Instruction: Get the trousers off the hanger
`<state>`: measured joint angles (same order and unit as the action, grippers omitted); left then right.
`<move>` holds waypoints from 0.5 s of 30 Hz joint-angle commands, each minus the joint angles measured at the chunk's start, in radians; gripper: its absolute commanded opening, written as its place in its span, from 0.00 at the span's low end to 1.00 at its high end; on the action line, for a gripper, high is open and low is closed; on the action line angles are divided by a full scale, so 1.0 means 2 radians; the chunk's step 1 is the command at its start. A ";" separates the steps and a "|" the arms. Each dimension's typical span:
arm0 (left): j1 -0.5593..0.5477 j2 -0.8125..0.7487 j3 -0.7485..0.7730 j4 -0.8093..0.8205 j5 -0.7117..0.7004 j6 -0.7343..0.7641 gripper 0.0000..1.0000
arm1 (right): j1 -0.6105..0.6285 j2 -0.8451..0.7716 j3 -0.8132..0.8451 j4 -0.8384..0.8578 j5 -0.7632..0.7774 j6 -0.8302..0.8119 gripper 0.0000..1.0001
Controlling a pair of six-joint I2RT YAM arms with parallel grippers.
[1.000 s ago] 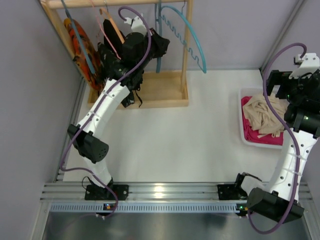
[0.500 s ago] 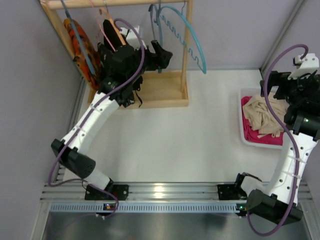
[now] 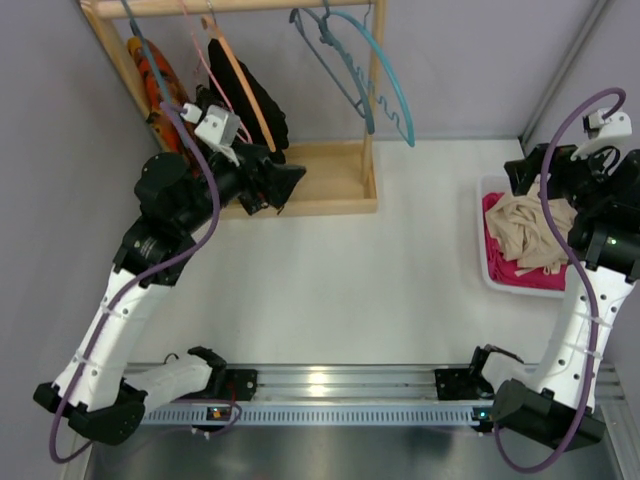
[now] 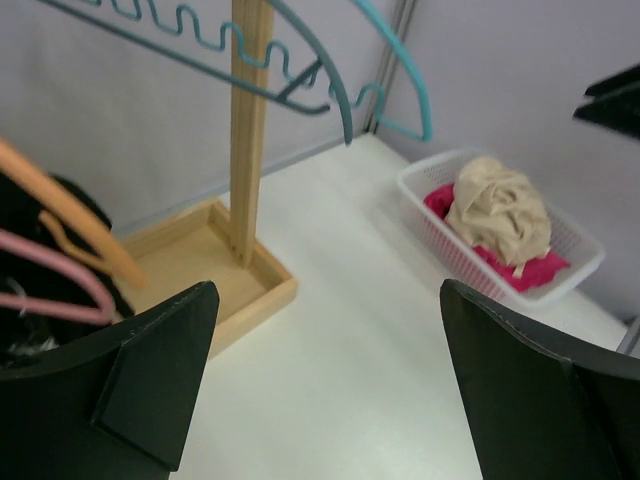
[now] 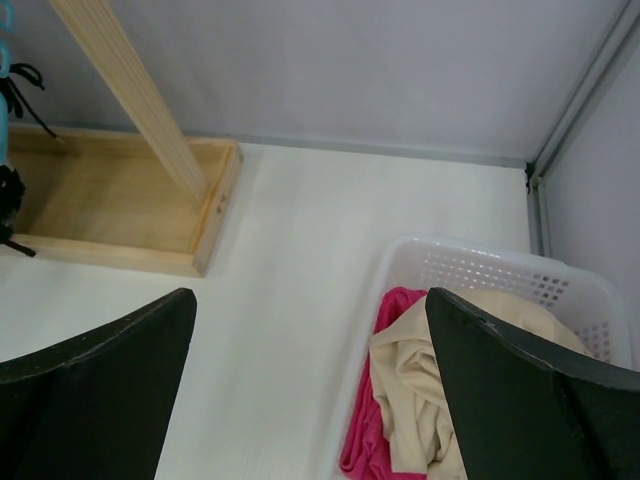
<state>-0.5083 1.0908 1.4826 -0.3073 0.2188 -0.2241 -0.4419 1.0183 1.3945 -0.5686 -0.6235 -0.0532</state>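
Observation:
The black trousers hang on an orange hanger at the left of the wooden rack. My left gripper is open and empty, in front of and just below the trousers, apart from them. In the left wrist view its gripper frames bare table, with the trousers and orange hanger at the left edge. Over the basket, my right gripper stands open with nothing in it; the right wrist view's gripper looks down at the table and the basket's corner.
A white basket with beige and pink cloth sits at the right, also in the wrist views as the basket and basket. Teal hangers, a pink hanger and an orange patterned garment hang on the rack.
My left gripper opened, let go at the rack and drew back toward the left and near side. The trousers stay on the hanger. The right arm has barely moved.

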 commanded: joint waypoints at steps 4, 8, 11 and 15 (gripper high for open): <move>0.057 -0.080 -0.047 -0.168 0.024 0.107 0.99 | 0.005 -0.018 -0.035 0.017 -0.067 0.010 1.00; 0.072 -0.114 -0.075 -0.250 -0.076 0.114 0.99 | 0.015 -0.026 -0.057 0.003 -0.070 -0.001 0.99; 0.088 -0.147 -0.098 -0.289 -0.124 0.120 0.99 | 0.026 -0.031 -0.073 -0.006 -0.068 -0.013 0.99; 0.106 -0.177 -0.127 -0.311 -0.150 0.119 0.99 | 0.046 -0.038 -0.094 -0.017 -0.053 -0.031 0.99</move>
<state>-0.3187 0.7727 1.2533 -0.8505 0.0162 -0.0090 -0.3836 0.9699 1.2194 -0.5953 -0.7269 -0.0685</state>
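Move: Both grippers are empty and open. The beige trousers lie in the basket, about 62 cm right of the left gripper, 12 cm ahead and 41 cm below it; from the right gripper they are about 9 cm ahead, 14 cm right and 33 cm down. The emptied grey-blue hanger hangs about level with the left gripper, 22 cm ahead and 10 cm right; the black garment on the orange hanger is 15 cm ahead and 8 cm left. Bring the left gripper, already clear of the grey-blue hanger, down and to the left by some 14 cm each way, easing back about 5 cm from the rack. Keep it open while it turns counter-clockwise, tips down and lifts its left side. At the same time sink the open right gripper about 6 cm and carry it slightly left, above the basket's inner side, touching nothing. ##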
